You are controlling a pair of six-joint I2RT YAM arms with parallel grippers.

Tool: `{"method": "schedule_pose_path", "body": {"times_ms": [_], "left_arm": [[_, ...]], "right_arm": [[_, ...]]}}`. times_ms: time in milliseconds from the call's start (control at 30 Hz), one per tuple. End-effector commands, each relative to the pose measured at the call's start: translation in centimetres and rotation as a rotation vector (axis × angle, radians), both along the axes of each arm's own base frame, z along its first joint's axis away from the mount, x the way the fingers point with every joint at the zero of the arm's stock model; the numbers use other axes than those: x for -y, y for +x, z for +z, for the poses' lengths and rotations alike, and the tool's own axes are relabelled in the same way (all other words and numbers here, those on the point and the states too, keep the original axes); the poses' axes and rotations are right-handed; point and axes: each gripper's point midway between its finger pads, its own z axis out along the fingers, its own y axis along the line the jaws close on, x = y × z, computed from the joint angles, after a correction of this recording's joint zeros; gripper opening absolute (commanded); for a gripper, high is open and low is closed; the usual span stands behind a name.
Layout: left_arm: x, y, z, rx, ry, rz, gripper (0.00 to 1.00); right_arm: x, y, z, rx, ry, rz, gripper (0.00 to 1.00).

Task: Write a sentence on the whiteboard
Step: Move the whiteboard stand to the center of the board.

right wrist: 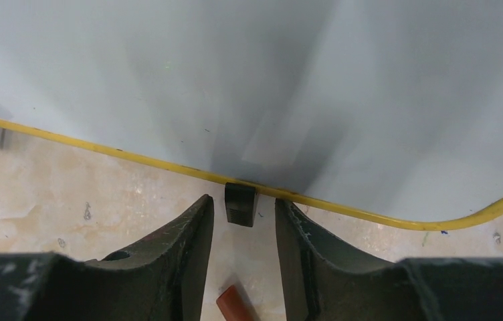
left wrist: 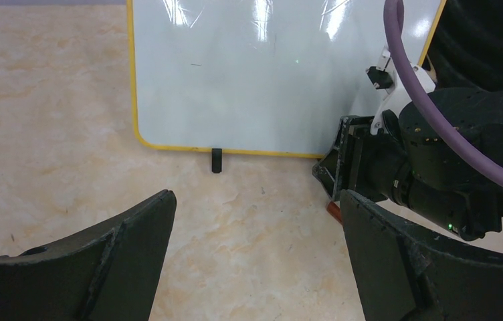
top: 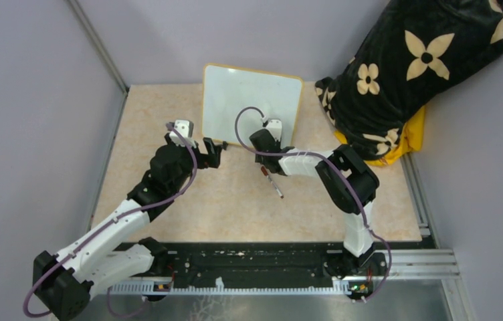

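The whiteboard (top: pixel 252 100) stands upright at the back of the table, its yellow-framed face (left wrist: pixel 255 73) bare apart from faint specks; the sentence is not in view. A marker (top: pixel 273 183) lies on the table in front of it. My right gripper (top: pixel 260 148) hovers low by the board's bottom edge (right wrist: pixel 342 204). It is open to a narrow gap (right wrist: pixel 243 204), in line with a black foot (right wrist: pixel 240 212), and the marker's red-brown end (right wrist: pixel 235 306) lies untouched between the jaws. My left gripper (top: pixel 212 152) is wide open (left wrist: pixel 255 200) over bare table left of it.
A black blanket with cream flowers (top: pixel 409 73) is heaped at the back right over something yellow (top: pixel 413 137). Purple walls close in the left, back and right. A black rail (top: pixel 255 267) runs along the near edge. The board's other foot (left wrist: pixel 217 160) rests on the table.
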Motion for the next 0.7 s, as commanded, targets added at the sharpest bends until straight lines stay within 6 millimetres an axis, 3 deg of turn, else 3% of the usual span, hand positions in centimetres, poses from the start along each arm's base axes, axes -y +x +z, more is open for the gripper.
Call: {"method": "schedule_pose_path", "body": {"times_ms": [0, 667], "left_arm": [[0.5, 0.1, 1.6, 0.023, -0.022, -0.013, 0.99], [0.7, 0.2, 1.2, 0.014, -0.017, -0.017, 0.99]], "right_arm": [[-0.8, 1.6, 1.4, 0.053, 0.015, -0.017, 0.38], [1.0, 0.7, 0.4, 0.049, -0.034, 0.009, 0.15]]}}
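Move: The right hand's half-open fingers already straddle the black stand at the board's near edge, which sits about 1 cm ahead, level sideways and roughly 1 cm lower. From that hand, the other stand is some 12 cm left and 2 cm farther out, the marker's middle about 9 cm back and 2 cm right, and the whiteboard's middle roughly 10 cm ahead and 4 cm left, slightly higher. The nearer stand lies about 10 cm ahead of the left hand, 16 cm right and 21 cm below. Down by barely half a centimetre, then nearly still, the right hand settles around the stand just below the board's yellow edge. Its fingers close steadily from under half open to about a fifth, bringing a tip against each side to pinch the stand. The wrist keeps its forward-and-down slant. ##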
